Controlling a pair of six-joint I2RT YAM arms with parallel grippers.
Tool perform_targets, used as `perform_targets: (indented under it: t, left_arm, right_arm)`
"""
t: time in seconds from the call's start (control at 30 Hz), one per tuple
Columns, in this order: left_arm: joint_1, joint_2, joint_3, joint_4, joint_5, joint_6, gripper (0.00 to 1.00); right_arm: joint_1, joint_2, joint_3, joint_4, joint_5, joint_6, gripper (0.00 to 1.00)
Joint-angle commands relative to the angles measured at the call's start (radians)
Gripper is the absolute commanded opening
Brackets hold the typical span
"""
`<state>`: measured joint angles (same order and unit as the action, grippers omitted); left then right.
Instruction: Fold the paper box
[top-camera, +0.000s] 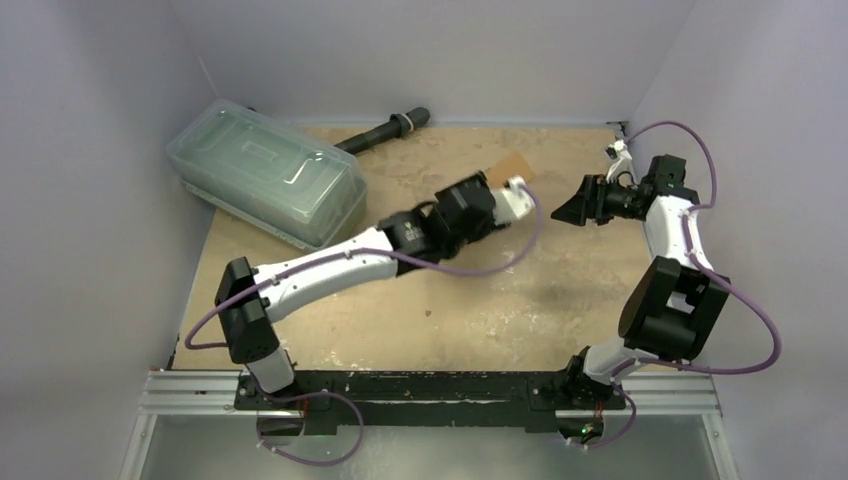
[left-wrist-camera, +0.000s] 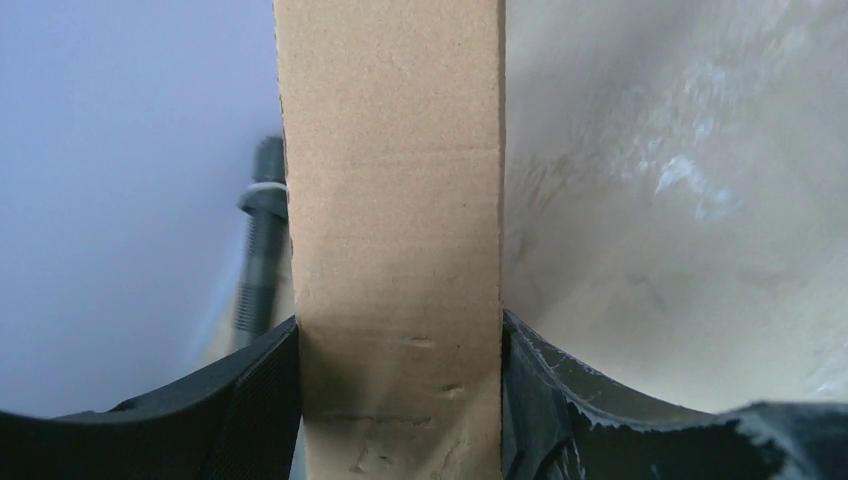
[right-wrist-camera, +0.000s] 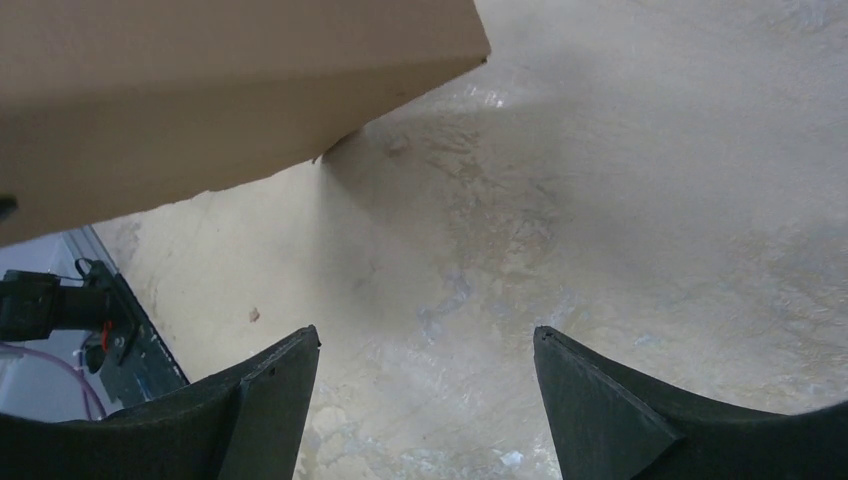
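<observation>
The paper box (left-wrist-camera: 395, 200) is a brown cardboard piece running straight up between my left gripper's two fingers. My left gripper (left-wrist-camera: 400, 330) is shut on it, both black pads pressed against its sides. From above, only a small brown corner of the box (top-camera: 510, 163) shows past the left gripper (top-camera: 515, 188), near the table's middle back. My right gripper (top-camera: 562, 210) stands open a short way to the right of it, pointing at it. In the right wrist view the box (right-wrist-camera: 200, 90) fills the upper left, and the right gripper (right-wrist-camera: 425, 335) holds nothing over bare tabletop.
A clear greenish lidded plastic container (top-camera: 265, 185) sits at the back left. A black rod (top-camera: 385, 132) lies behind it near the back wall; the rod (left-wrist-camera: 262, 240) also shows left of the cardboard. Grey walls close in three sides. The arms' rail (top-camera: 430, 390) runs along the near edge.
</observation>
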<state>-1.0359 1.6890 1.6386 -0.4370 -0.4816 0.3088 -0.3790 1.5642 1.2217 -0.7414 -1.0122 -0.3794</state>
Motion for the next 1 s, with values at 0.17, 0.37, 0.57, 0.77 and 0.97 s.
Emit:
perform_targets:
  t: [0.17, 0.37, 0.57, 0.77, 0.97]
  left_arm:
    - [-0.27, -0.061, -0.304, 0.591, -0.409, 0.596, 0.07]
    - [-0.412, 0.048, -0.503, 0.86, -0.543, 0.689, 0.0]
    - [-0.485, 0.278, -0.692, 1.484, -0.696, 0.979, 0.0]
    - [-0.518, 0.512, -0.722, 2.034, -0.75, 1.254, 0.12]
    - [-0.553, 0.578, -0.718, 2.011, -0.802, 1.173, 0.59]
  right_arm:
    - [-0.072, -0.077, -0.005, 0.047, -0.029, 0.028, 0.82]
    - [-0.112, -0.077, -0.002, 0.068, -0.037, 0.021, 0.82]
    - [-0.112, -0.077, -0.007, 0.065, -0.031, 0.014, 0.83]
    - [-0.112, -0.079, -0.014, 0.057, -0.028, 0.005, 0.83]
    - [-0.112, -0.08, -0.016, 0.047, -0.024, -0.001, 0.83]
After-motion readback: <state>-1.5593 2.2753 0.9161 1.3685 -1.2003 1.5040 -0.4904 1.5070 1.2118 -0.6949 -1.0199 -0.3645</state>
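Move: The left hand already holds the box in the air, its fingers clamped across one narrow side. The patch of bare table it is taken to lies about 24 cm below that hand, some 4 cm back and 3 cm to its right; the green tub stands about 38 cm left and 10 cm ahead of the hand, the black tube roughly 14 cm left and 25 cm ahead. From the empty right hand that patch is some 20 cm left, 8 cm back and 13 cm down. Keeping its grip on the narrow side, the left hand brings the box down some 20 cm and back about 14 cm towards the bare table in front of the robot, first mostly back and then nearly straight down, while it rolls its left side up and its fingers come up to level, some 60 degrees of turning in all, laying the broad face upward. The right hand, open and empty, shifts about 4 cm to the right and a little up, away from the box, then stays there. ##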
